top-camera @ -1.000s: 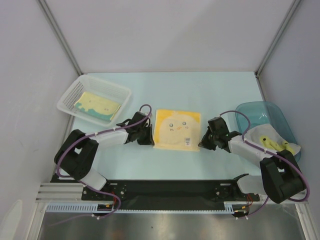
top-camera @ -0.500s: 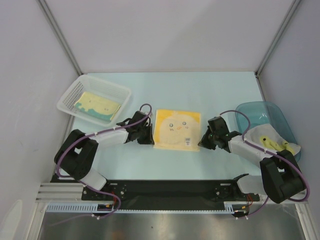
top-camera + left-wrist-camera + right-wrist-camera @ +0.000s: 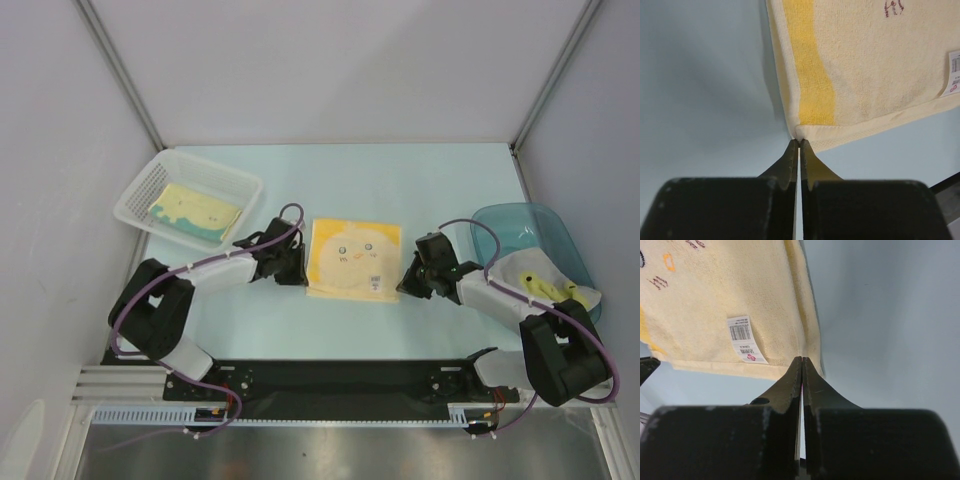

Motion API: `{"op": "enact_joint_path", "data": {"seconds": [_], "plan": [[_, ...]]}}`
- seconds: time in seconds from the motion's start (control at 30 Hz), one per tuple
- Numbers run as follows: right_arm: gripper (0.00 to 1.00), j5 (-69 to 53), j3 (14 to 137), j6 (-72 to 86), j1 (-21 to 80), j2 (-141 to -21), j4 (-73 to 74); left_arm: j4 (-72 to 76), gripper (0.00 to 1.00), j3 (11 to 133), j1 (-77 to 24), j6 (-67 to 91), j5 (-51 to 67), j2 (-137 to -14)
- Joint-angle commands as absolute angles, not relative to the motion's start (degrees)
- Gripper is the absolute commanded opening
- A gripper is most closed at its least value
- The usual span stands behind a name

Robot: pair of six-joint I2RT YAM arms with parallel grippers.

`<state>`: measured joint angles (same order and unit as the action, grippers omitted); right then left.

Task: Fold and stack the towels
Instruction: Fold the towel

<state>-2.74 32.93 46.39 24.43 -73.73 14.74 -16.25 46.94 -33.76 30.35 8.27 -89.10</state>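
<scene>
A pale yellow towel with a chick face (image 3: 352, 258) lies flat in the middle of the table. My left gripper (image 3: 300, 276) is at its near left corner. In the left wrist view the shut tips (image 3: 799, 141) pinch that corner of the towel (image 3: 880, 65), beside its yellow stripe. My right gripper (image 3: 403, 285) is at the near right corner, and its shut tips (image 3: 801, 359) press on the towel's edge (image 3: 730, 290) next to a white label (image 3: 745, 337). A yellow and teal towel (image 3: 195, 210) lies in the basket. Another pale towel (image 3: 540, 282) hangs over the tub.
The white mesh basket (image 3: 135, 195) stands at the back left. The blue translucent tub (image 3: 520, 225) stands at the right, close behind my right arm. Grey walls close the table in on three sides.
My left gripper has barely moved and is still shut at the towel's near left corner. The right gripper and the towel have stayed where they were.
</scene>
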Motion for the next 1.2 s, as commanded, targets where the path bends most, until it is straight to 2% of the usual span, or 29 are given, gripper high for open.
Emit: {"op": "enact_joint_path", "data": {"seconds": [0.0, 0.13, 0.33, 0.47, 1.17], "plan": [[0.00, -0.97, 35.42, 44.91, 24.70, -72.60, 14.76, -18.37, 0.00, 50.01, -34.28, 29.18, 6.59, -86.57], [0.00, -1.58, 35.42, 45.17, 24.70, -72.51, 14.94, -18.37, 0.00, 50.36, -34.80, 29.53, 6.85, -86.48], [0.17, -2.55, 34.45, 46.40, 25.84, -74.18, 14.85, -17.67, 0.00, 50.18, -35.16, 29.88, 7.56, -86.92], [0.21, -2.55, 34.01, 47.90, 26.45, -74.44, 15.20, -17.84, 0.00, 50.45, -35.24, 29.88, 7.56, -87.10], [0.25, 0.00, 34.89, 49.66, 28.74, -77.08, 17.58, -17.75, 0.00, 50.71, -35.68, 30.06, 7.74, -87.54]]}}
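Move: The towel lies folded between the hands. Its near right corner is about 2 cm back from the shut right fingers, in line sideways and 1 cm below. From that hand the printed label is some 5 cm left and 2 cm ahead, and the towel's far right corner about 15 cm straight ahead, both 1–2 cm lower. The left fingers already pinch the near left corner; from them the near right one is roughly 20 cm right and 3 cm back. At the towel's near right corner the right fingers part to about a quarter of their range, then the hand eases back about 1.5 cm, left 1 cm and down 1 cm, bringing the parted tips around the upper layer's edge without closing. The left hand keeps its pinch on the other near corner, first rising about 1 cm, then holding there. ##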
